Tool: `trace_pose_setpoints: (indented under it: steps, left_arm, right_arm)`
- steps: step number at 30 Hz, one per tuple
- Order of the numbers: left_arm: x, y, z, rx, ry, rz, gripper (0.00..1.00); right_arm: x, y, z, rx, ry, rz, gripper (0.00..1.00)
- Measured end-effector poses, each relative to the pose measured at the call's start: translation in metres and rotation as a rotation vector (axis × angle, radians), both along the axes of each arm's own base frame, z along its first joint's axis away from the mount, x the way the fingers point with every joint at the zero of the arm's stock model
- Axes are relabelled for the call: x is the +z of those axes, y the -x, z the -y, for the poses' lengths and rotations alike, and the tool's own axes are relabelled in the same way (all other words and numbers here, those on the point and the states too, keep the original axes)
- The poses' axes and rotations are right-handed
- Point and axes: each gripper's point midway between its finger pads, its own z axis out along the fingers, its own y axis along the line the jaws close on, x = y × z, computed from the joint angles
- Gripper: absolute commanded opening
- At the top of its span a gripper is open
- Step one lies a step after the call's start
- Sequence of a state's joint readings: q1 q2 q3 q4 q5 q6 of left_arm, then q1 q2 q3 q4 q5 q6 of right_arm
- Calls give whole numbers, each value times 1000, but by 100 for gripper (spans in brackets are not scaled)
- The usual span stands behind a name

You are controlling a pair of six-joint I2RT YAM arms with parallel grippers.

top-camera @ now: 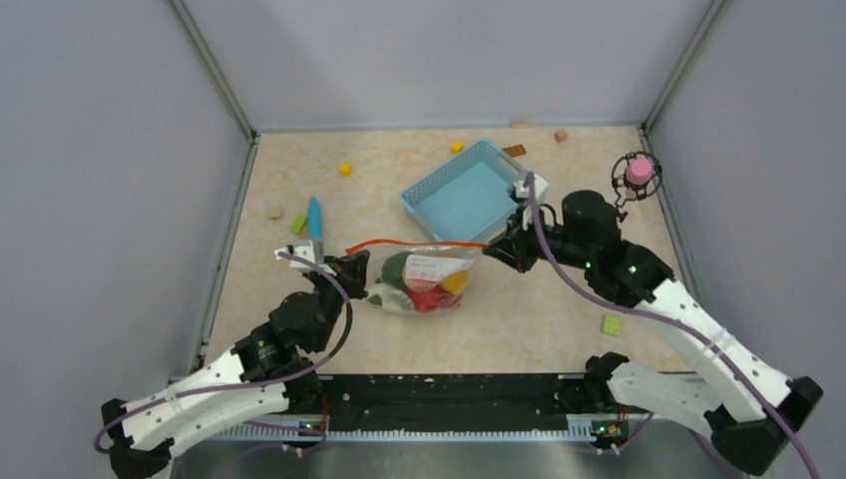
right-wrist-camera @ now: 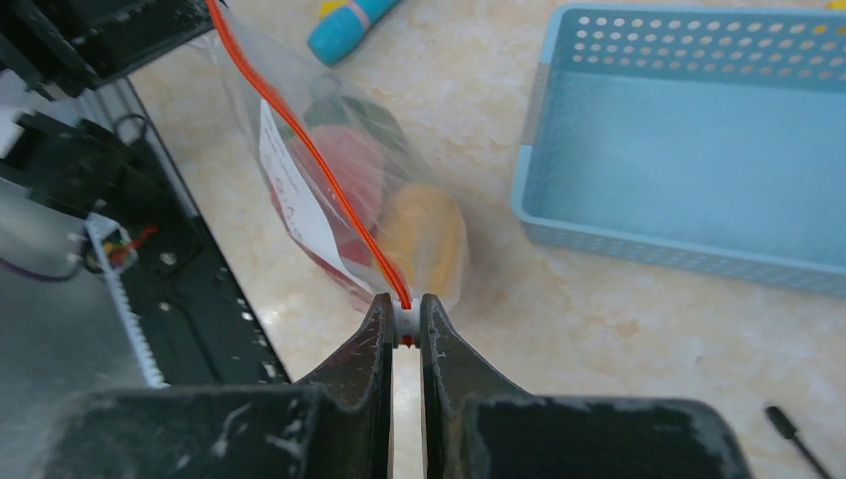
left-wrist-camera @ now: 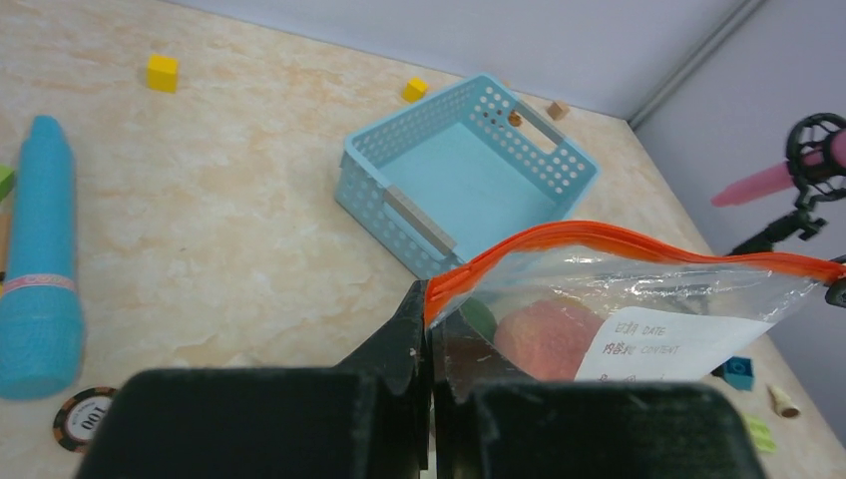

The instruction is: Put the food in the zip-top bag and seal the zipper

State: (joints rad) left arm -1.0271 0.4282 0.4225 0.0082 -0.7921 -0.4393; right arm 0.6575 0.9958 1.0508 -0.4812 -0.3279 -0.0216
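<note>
The clear zip-top bag (top-camera: 424, 281) lies between the two arms with the food (top-camera: 429, 294) inside it: red, green and orange pieces show through the plastic. Its orange-red zipper (top-camera: 419, 242) is stretched taut between the grippers. My left gripper (top-camera: 357, 267) is shut on the bag's left corner just below the zipper's end (left-wrist-camera: 444, 284). My right gripper (top-camera: 496, 249) is shut on the small white end piece (right-wrist-camera: 405, 321) at the other end of the zipper (right-wrist-camera: 299, 130). In the left wrist view a reddish fruit (left-wrist-camera: 544, 334) sits behind the bag's white label.
A light-blue mesh basket (top-camera: 464, 192) stands just behind the bag, close to the right gripper. A long light-blue stick (top-camera: 315, 218) lies at the left. Small blocks (top-camera: 345, 169) are scattered about, a green one (top-camera: 612, 324) near the right arm. A pink object on a black stand (top-camera: 636, 175) is at the far right.
</note>
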Motion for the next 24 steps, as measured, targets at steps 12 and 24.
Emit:
trace_pose_setpoints:
  steps: [12, 24]
  left_arm:
    - [3, 29, 31, -235, 100, -96, 0]
    - [-78, -3, 41, -14, -105, -360, 98]
  right_arm:
    - [15, 46, 25, -188, -314, -204, 0]
    - [-89, -7, 97, -819, -52, -320, 0]
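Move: Both hands still pinch the ends of the bag's zipper. The bare table where the bag goes lies about 21 cm right of the left hand, some 3 cm back and 20 cm below; from the right hand it's 4 cm left, 3 cm back and 20 cm below. The blue basket stands about 24 cm ahead and 25 cm right of the left hand, and the blue bottle 11 cm ahead and 12 cm to its left, both about 20 cm lower. Up and back a little first, by some 5 cm with the right hand, less with the left, then both hands swing right and sink towards the bare table, coming forward again. The right ends about 10 cm farther right and 9 cm lower, turned roughly 50 degrees clockwise, keeping its pinch on the zipper end; the left drops about 8 cm overall, tips down and opens wide late on, letting go of its corner. ##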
